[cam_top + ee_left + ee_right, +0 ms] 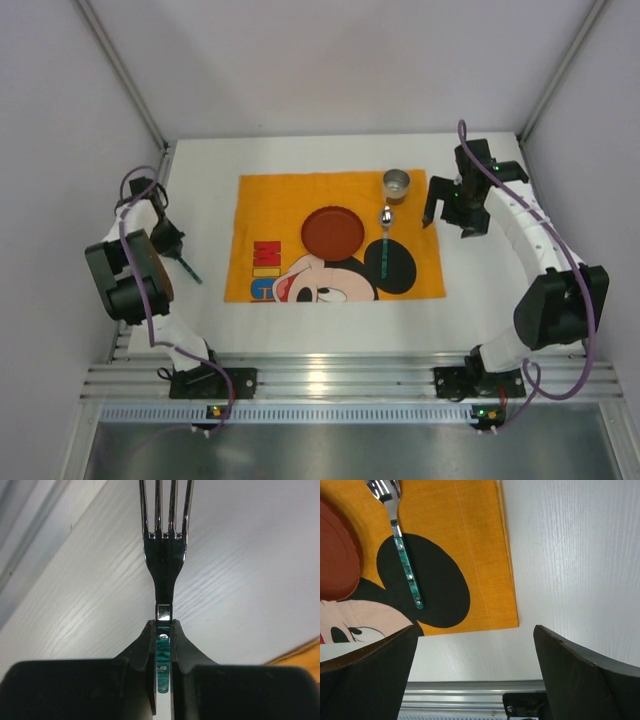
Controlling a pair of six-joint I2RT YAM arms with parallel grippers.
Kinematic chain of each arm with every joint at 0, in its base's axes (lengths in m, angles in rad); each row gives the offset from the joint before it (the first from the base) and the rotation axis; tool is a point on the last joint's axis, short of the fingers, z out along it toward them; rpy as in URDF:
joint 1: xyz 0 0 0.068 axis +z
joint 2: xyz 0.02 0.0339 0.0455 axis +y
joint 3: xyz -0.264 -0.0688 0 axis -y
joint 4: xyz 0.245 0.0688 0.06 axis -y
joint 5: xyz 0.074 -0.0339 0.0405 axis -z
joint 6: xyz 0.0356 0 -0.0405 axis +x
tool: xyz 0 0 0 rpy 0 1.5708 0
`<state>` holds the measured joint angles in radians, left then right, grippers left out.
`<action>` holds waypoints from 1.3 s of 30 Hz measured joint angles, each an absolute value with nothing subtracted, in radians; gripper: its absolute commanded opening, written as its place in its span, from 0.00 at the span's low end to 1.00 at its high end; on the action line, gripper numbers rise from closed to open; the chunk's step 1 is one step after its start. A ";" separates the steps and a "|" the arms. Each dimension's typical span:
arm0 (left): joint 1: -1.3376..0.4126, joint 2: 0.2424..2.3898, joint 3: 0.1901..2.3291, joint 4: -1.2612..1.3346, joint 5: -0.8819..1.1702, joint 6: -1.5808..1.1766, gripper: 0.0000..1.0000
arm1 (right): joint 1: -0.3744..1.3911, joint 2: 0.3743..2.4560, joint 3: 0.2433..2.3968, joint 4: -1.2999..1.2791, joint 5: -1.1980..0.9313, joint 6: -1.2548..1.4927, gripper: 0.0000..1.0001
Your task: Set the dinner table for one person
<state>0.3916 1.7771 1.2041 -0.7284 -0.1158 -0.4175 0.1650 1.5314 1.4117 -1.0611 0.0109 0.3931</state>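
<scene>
The white dinner table (300, 330) carries an orange Mickey Mouse cloth (270, 200). On the cloth lie a red plate (333, 232), a small metal cup (396, 183) and a green-handled spoon (385, 245) just right of the plate. My left gripper (172, 245) is left of the cloth and is shut on the green handle of a fork (164, 555), tines pointing away over bare table. My right gripper (448, 215) hangs open and empty by the cloth's right edge; the spoon (405, 565) and the plate's rim (337, 555) show in its wrist view.
The cloth's corner (300, 655) shows at the lower right of the left wrist view. A metal rail (320, 380) runs along the near table edge, by the arm bases. White walls close in the table on three sides.
</scene>
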 measured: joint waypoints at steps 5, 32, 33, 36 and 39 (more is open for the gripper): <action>0.260 1.776 1.391 -0.718 -0.161 -0.416 0.00 | 0.165 1.532 1.438 -1.058 -0.009 0.393 1.00; -0.285 2.043 1.488 -0.661 0.020 -0.389 0.00 | 0.165 1.385 1.369 -1.067 -0.021 0.404 1.00; -0.285 2.042 1.487 -0.660 0.019 -0.388 0.00 | 0.165 1.385 1.369 -1.067 -0.021 0.404 1.00; -0.289 2.040 1.484 -0.657 0.010 -0.386 0.17 | 0.165 1.385 1.369 -1.071 -0.021 0.403 1.00; -0.292 2.039 1.483 -0.651 0.007 -0.388 0.67 | 0.165 1.386 1.369 -1.075 -0.021 0.402 1.00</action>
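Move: The left gripper already holds the fork by the top of its handle, just above the bare table. Its goal, the bare strip of placemat left of the plate, lies about 27 cm to its right, 9 cm ahead and 3 cm below; the plate is some 15 cm right of that spot and about level with it, the red letters roughly 7 cm nearer and 3 cm left of it. From the right gripper the spot lies about 42 cm left, 7 cm ahead, 15 cm below. Swing the left gripper with the fork about 27 cm right, first forward and up some 10 cm, then down and slightly back, onto the mat strip beside the plate. Turn the wrist about 40 degrees clockwise on the way so the tines point straight ahead, hold briefly, then open the fingers. Meanwhile ease the empty right gripper up about 3 cm and back 2. ##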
